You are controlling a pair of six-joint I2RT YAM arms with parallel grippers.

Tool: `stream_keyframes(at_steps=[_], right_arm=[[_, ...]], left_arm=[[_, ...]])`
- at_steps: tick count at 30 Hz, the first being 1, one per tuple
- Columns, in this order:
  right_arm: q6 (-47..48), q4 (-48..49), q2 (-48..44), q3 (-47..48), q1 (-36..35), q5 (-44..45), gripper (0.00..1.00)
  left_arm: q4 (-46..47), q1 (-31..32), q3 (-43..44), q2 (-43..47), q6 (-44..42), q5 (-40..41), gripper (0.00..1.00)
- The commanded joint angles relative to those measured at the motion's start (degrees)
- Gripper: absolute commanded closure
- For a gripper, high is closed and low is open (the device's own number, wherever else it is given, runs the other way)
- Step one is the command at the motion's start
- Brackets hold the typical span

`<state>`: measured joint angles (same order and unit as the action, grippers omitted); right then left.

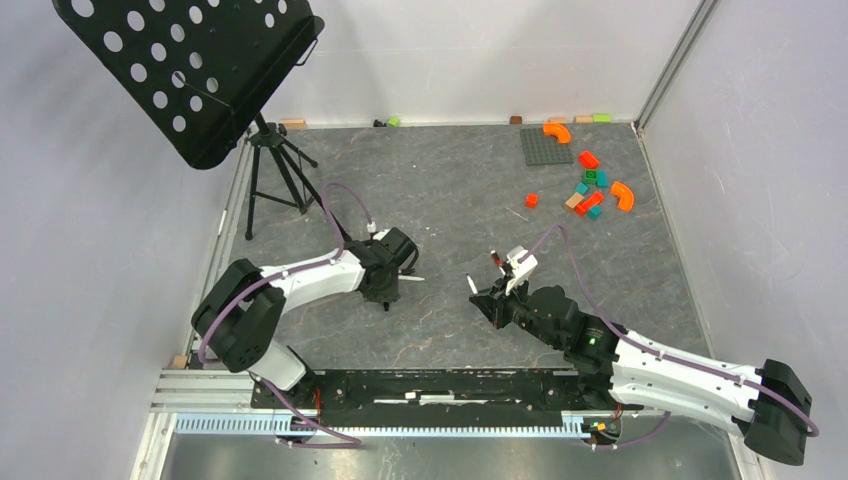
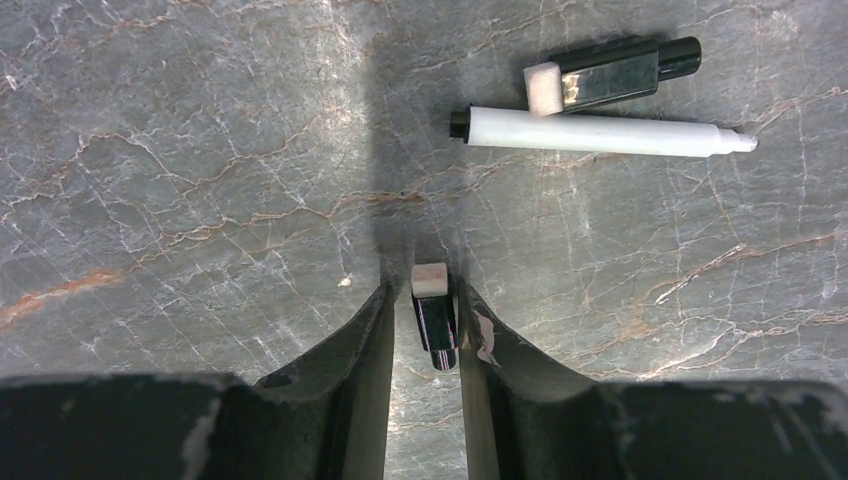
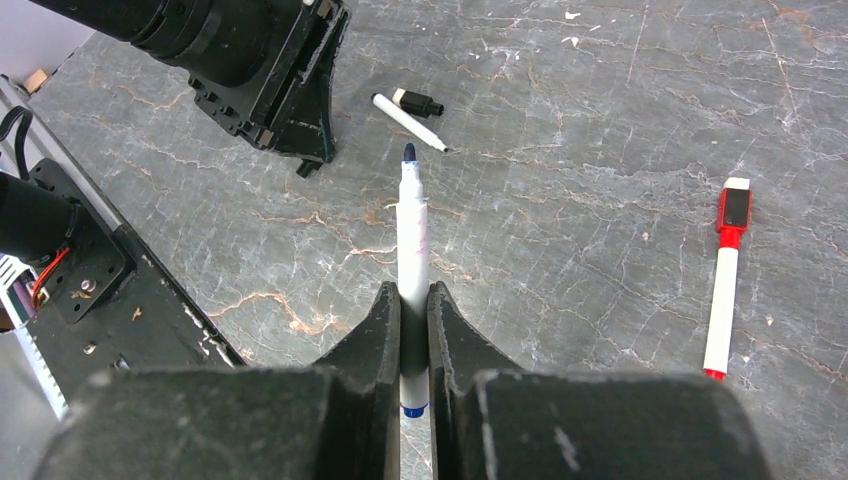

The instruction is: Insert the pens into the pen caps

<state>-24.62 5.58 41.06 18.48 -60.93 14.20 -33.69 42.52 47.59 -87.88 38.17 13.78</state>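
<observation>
My left gripper (image 2: 425,290) points down at the table, its fingers closing around a short dark pen cap (image 2: 435,320) with a white felt end. The cap rests against the right finger. Just beyond it lie an uncapped white pen with a black end (image 2: 600,133) and a black pen cap (image 2: 610,75), side by side. My right gripper (image 3: 413,290) is shut on a white pen with a blue tip (image 3: 412,230), which points toward the back. To the right lies a white pen (image 3: 720,300) wearing a red cap (image 3: 733,212).
A black perforated music stand (image 1: 190,70) on a tripod (image 1: 275,175) fills the back left. Coloured toy blocks (image 1: 590,185) and a grey baseplate (image 1: 545,145) sit at the back right. White walls enclose the table, and the arms' mounting rail (image 1: 400,385) runs along the near edge.
</observation>
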Motion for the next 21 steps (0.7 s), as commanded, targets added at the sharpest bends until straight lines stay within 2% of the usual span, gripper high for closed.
stream_keyframes(at_steps=[1, 6, 12, 21], right_arm=[[0.0, 2.8, 0.2, -0.6, -0.2, -0.1, 1.00], [-0.1, 2.9, 0.4, -0.6, -0.3, -0.3, 1.00], [-0.1, 2.8, 0.3, -0.6, -0.2, -0.1, 1.00], [-1.1, 4.1, 0.6, -1.2, -0.3, -0.6, 1.00]], left_arm=[[-2.7, 0.9, 0.4, -2.3, 2.6, 0.9, 0.65], [-2.5, 1.2, 0.8, -4.1, 2.8, 0.9, 0.74], [-1.7, 1.5, 0.2, -3.8, 3.0, 0.7, 0.98], [5.3, 1.7, -5.6, 7.2, 1.2, -0.6, 0.98]])
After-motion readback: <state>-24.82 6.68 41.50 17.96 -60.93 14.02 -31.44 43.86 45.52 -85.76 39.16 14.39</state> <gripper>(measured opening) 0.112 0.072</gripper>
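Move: The black pen cap I'm after is already between my left hand's open pads, about level with them and 1 cm lower. From that hand, the loose white pen lies some 6 cm ahead and 5 cm right, and the second black cap just beyond it, 8 cm ahead and 5 cm right. My right hand holds the blue-tipped pen in the air; the first cap is roughly 17 cm left of that hand, 4 cm ahead and 13 cm below. I shut my left fingers from about a third open to nearly closed and pinch the black cap by its sides, low at the table, while the hand slides only about 0.5 cm right. With the grip made, the hand just begins to draw back and rise, a few millimetres, tilting very slightly. ##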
